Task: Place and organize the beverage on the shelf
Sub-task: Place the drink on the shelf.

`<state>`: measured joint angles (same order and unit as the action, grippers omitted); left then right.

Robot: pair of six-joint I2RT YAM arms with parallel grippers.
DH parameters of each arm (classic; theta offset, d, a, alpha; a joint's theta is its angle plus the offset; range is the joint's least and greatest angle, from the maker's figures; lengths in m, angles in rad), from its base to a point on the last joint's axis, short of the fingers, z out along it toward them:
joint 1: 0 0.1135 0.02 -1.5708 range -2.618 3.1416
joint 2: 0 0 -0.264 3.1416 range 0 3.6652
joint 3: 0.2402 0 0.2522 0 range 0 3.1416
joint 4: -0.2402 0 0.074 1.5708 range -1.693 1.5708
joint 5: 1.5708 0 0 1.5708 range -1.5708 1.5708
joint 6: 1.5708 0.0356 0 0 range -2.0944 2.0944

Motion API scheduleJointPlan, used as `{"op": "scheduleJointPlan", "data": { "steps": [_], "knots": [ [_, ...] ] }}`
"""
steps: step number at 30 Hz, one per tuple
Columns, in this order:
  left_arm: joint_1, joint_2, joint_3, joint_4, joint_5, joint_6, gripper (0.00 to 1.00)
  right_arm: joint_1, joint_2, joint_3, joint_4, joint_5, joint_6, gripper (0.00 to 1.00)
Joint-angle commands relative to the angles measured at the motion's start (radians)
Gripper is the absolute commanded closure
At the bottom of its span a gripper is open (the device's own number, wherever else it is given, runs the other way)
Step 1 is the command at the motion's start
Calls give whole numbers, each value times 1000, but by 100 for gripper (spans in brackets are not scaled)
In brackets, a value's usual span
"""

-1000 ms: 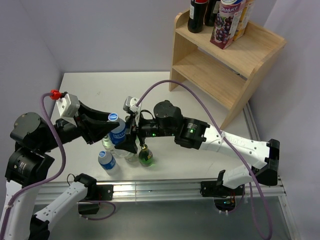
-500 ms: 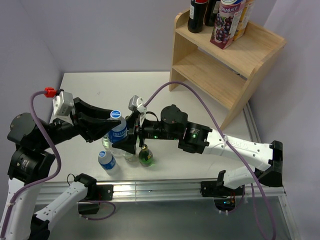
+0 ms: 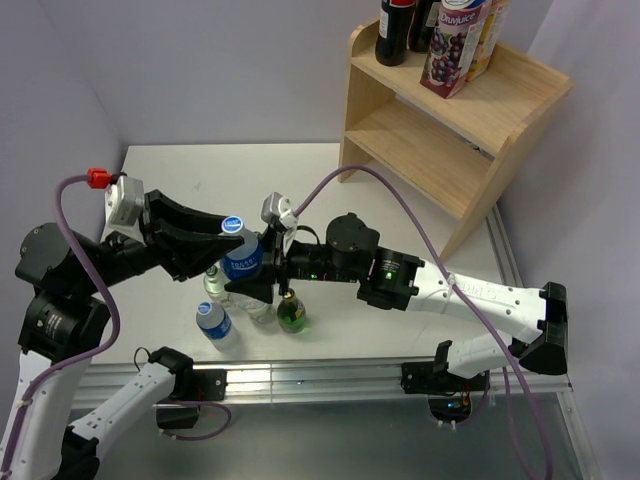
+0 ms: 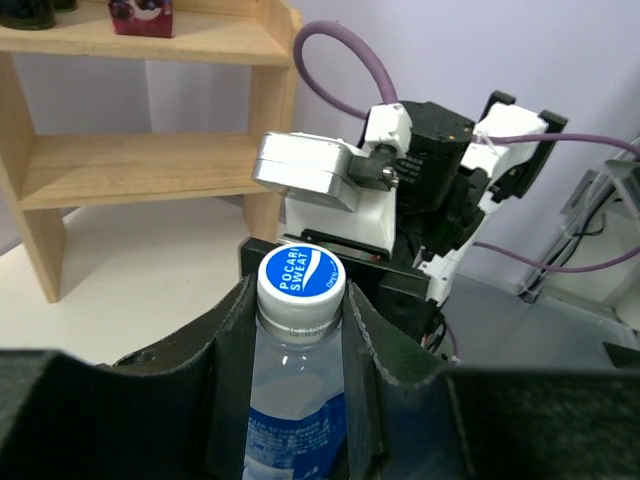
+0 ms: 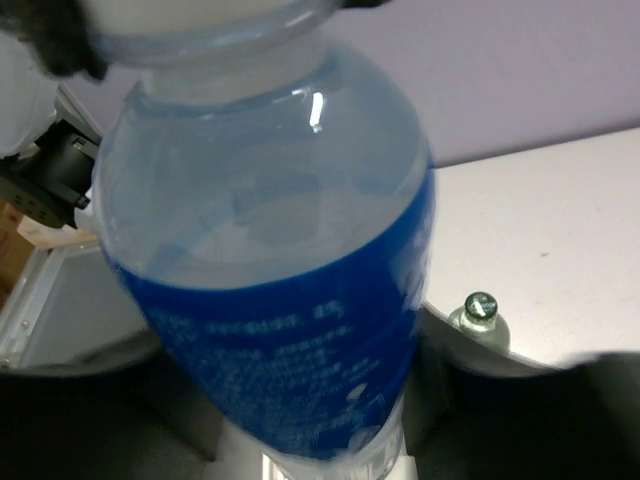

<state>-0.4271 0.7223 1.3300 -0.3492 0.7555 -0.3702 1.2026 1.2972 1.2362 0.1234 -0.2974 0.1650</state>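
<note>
A clear bottle with a blue label and a blue-and-white cap (image 3: 241, 257) (image 4: 300, 398) (image 5: 270, 300) hangs above the table between both arms. My left gripper (image 3: 226, 240) (image 4: 297, 322) is shut on its neck just under the cap. My right gripper (image 3: 253, 288) (image 5: 320, 410) is shut on its labelled body lower down. The wooden shelf (image 3: 440, 150) (image 4: 140, 165) stands at the back right. Its top tier holds dark cola bottles (image 3: 395, 30) and juice cartons (image 3: 455, 40). The lower tier is bare.
Under the held bottle several drinks stand on the table: a green glass bottle (image 3: 292, 313), a small blue-capped water bottle (image 3: 213, 322), and a green-capped glass bottle (image 3: 213, 286) (image 5: 480, 310). The right arm's purple cable (image 3: 400, 200) arcs over the table toward the shelf.
The right gripper has closed on the bottle's body. The left gripper has kept its hold on the neck and lifted the bottle slightly.
</note>
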Motion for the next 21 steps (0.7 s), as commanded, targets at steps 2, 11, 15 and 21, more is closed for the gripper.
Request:
{"op": "scheduleJointPlan", "data": {
  "steps": [2, 11, 15, 21],
  "knots": [
    [-2, 0, 80, 141, -50, -12, 99, 9, -36, 26, 58, -16, -8, 79],
    [-4, 72, 199, 15, -341, 7, 0, 14, -121, 29, 160, 94, -2, 96],
    [-4, 132, 325, -177, -815, -80, 1, 14, -186, 57, 57, 387, -47, 100],
    [-4, 111, 293, -269, -1070, -139, 1, 0, -301, 107, -88, 715, -137, 100]
  ]
}}
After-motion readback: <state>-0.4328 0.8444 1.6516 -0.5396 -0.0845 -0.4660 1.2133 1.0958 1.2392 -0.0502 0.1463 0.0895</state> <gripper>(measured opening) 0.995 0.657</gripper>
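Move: Between the two hands hangs the blue-label water bottle, its middle about 7 cm below the left hand, which has it by the neck; the right hand already grips its body. From the right hand the shelf's middle lies roughly 43 cm ahead, 40 cm to the right and 15 cm lower, with the grape carton on its top board 41 cm ahead, 39 cm right, 14 cm up. A green bottle stands 3 cm ahead, 5 cm right, about 31 cm below. Opening wide, the left fingers let go of the bottle's neck, and the left hand draws off left, forward and up, nearly 15 cm in all, swinging some 45 degrees counter-clockwise. The right hand keeps its grip on the body, nearly still until the neck is free, then carries the bottle about 8 cm right, with less forward and upward travel, towards the shelf, turning clockwise. ##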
